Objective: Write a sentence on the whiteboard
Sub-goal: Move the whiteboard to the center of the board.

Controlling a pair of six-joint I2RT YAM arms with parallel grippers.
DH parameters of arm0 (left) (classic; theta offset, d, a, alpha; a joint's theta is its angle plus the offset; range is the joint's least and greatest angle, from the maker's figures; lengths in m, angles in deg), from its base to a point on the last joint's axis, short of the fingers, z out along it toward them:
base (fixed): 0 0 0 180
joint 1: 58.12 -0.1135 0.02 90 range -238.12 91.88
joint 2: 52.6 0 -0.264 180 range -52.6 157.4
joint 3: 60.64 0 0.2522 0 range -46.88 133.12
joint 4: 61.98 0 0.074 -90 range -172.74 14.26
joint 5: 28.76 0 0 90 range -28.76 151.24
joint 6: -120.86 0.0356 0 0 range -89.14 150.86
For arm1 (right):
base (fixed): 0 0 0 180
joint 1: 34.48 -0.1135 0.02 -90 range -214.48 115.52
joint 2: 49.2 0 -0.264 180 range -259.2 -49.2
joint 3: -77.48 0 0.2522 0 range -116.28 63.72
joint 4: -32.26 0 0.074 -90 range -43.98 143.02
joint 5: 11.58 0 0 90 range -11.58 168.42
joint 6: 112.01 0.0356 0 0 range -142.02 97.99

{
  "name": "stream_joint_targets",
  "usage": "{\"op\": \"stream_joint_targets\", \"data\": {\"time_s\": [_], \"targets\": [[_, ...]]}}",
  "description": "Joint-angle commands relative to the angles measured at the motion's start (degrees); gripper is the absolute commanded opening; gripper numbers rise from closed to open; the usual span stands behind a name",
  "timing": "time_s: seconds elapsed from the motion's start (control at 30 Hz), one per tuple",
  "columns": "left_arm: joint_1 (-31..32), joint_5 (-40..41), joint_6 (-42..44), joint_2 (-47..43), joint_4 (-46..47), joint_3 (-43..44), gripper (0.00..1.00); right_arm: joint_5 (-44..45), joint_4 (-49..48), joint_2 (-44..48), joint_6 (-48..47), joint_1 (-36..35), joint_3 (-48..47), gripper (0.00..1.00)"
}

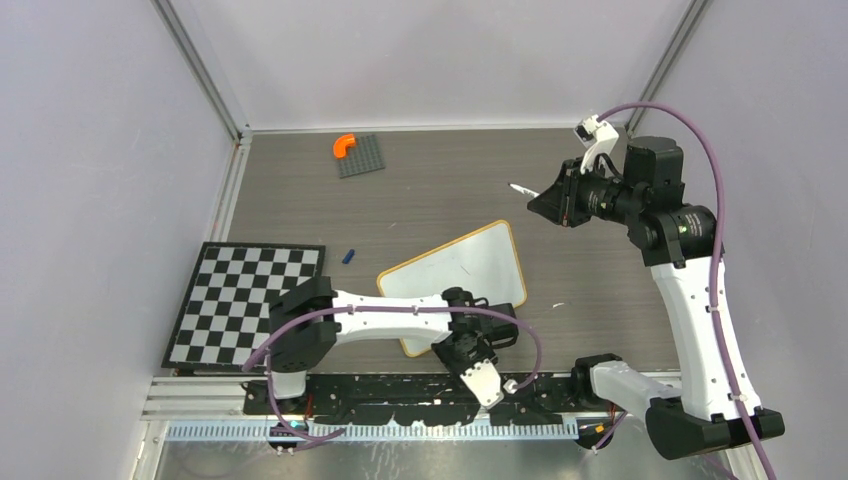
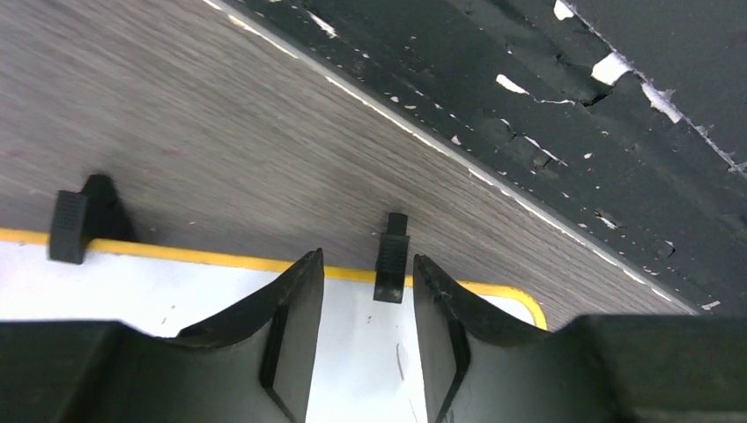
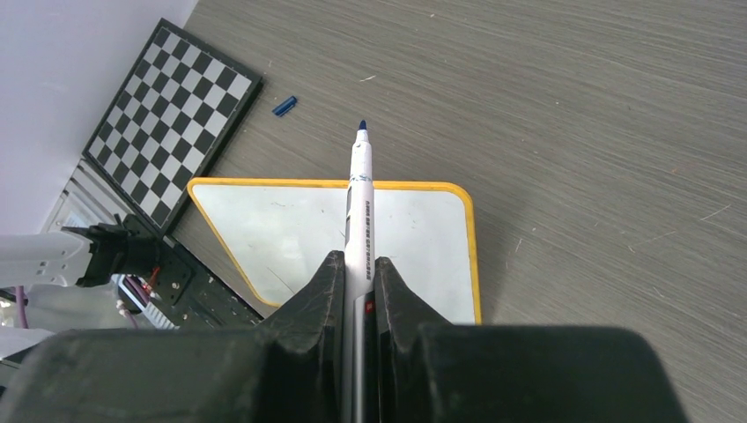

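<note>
The whiteboard (image 1: pixel 468 268) lies tilted on the table, white with a yellow-tan rim, and its face (image 3: pixel 282 231) carries only faint grey marks. No sentence is written on it. My left gripper (image 1: pixel 497 322) hovers low over the board's near edge, toward the left corner. Its jaws (image 2: pixel 366 264) stand apart over the white surface (image 2: pixel 132 295), with nothing between them, and a black clip foot (image 2: pixel 391 260) sits just past the tips. My right gripper (image 1: pixel 548 203) is raised at the far right, shut on a white marker (image 3: pixel 361 194). The marker's blue tip is bare and points over the table beyond the board.
A checkerboard mat (image 1: pixel 250 300) lies at the near left. A grey studded plate (image 1: pixel 362 157) with an orange piece (image 1: pixel 343 146) sits at the back. A small blue cap (image 1: pixel 348 256) lies left of the board. A black rail (image 2: pixel 528 106) runs along the near edge.
</note>
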Motion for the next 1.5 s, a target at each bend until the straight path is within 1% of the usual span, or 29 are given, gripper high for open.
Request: {"op": "stream_joint_targets", "data": {"time_s": [0.0,0.1,0.13,0.33,0.43,0.6,0.67,0.73,0.9,1.07,1.23,1.27,1.43,1.47], "targets": [[-0.2,1.5,1.5,1.1,-2.1,-0.5,0.45,-1.0,-1.6,0.2,-0.4,0.3,0.1,0.0],[-0.6,2.2,0.1,1.5,-1.2,-1.6,0.48,-1.3,-1.5,0.2,-0.5,0.2,0.3,0.0],[-0.7,2.7,-0.3,1.7,-0.7,-2.0,0.46,-1.4,-1.5,0.2,-0.4,0.2,0.3,0.0],[-3.3,4.8,-1.6,3.4,2.2,-3.5,0.33,-1.8,-1.5,-0.2,-0.3,0.3,0.0,0.0],[-4.1,5.5,-2.3,4.0,2.7,-3.6,0.24,-1.8,-1.5,-0.4,-0.3,0.2,-0.1,0.0],[-5.8,6.2,-4.0,4.4,2.7,-3.1,0.11,-1.9,-1.5,-0.5,-0.3,0.2,0.0,0.0],[-7.2,6.3,-5.1,4.9,2.4,-2.6,0.05,-2.0,-1.5,-0.7,-0.4,0.2,0.2,0.0],[-8.9,6.0,-4.3,4.5,1.4,-2.6,0.01,-2.1,-1.5,-0.8,-0.4,0.2,0.3,0.0],[-13.6,5.7,0.6,2.4,-0.2,-5.0,0.0,-2.5,-1.4,-1.3,-0.5,0.3,0.3,0.0],[-17.6,5.9,8.6,0.1,-1.8,-7.5,0.0,-3.3,-1.4,-2.1,-0.4,0.3,0.3,0.0],[-19.0,6.3,16.1,-2.0,-1.9,-10.9,0.01,-3.9,-1.3,-2.6,-0.5,0.2,0.3,0.0],[-19.1,7.6,18.0,-2.3,-1.5,-12.0,0.01,-4.0,-1.2,-2.6,-0.6,0.2,0.3,0.0],[-19.0,8.3,21.0,-3.4,-1.3,-13.4,0.01,-4.4,-0.6,-3.1,-0.9,0.3,0.2,0.0],[-19.0,8.3,21.2,-3.7,-1.1,-13.5,0.07,-4.5,-0.5,-3.2,-1.0,0.2,0.2,0.0]]}}
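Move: The whiteboard's left clip, on its near edge, lies about 2 cm ahead of the left hand, 2 cm left and 4 cm below. The right clip is some 11 cm to the right of the left clip and 6 cm farther out; the whiteboard's middle is about 13 cm straight ahead of the left hand. The blue pen cap lies 20 cm ahead and 20 cm left of it. From the right hand, the left clip is roughly 15 cm back, 17 cm left and 32 cm down. Sinking about 3.5 cm while easing a little forward and left, the left hand shuts its half-open, down-pointing fingers on the whiteboard's left clip. Keeping that pinch, it drags the board level over the table, some 7.5 cm forward and as much to the left, first mostly forward, then mostly left, with a slight counter-clockwise turn that is undone by the end. ##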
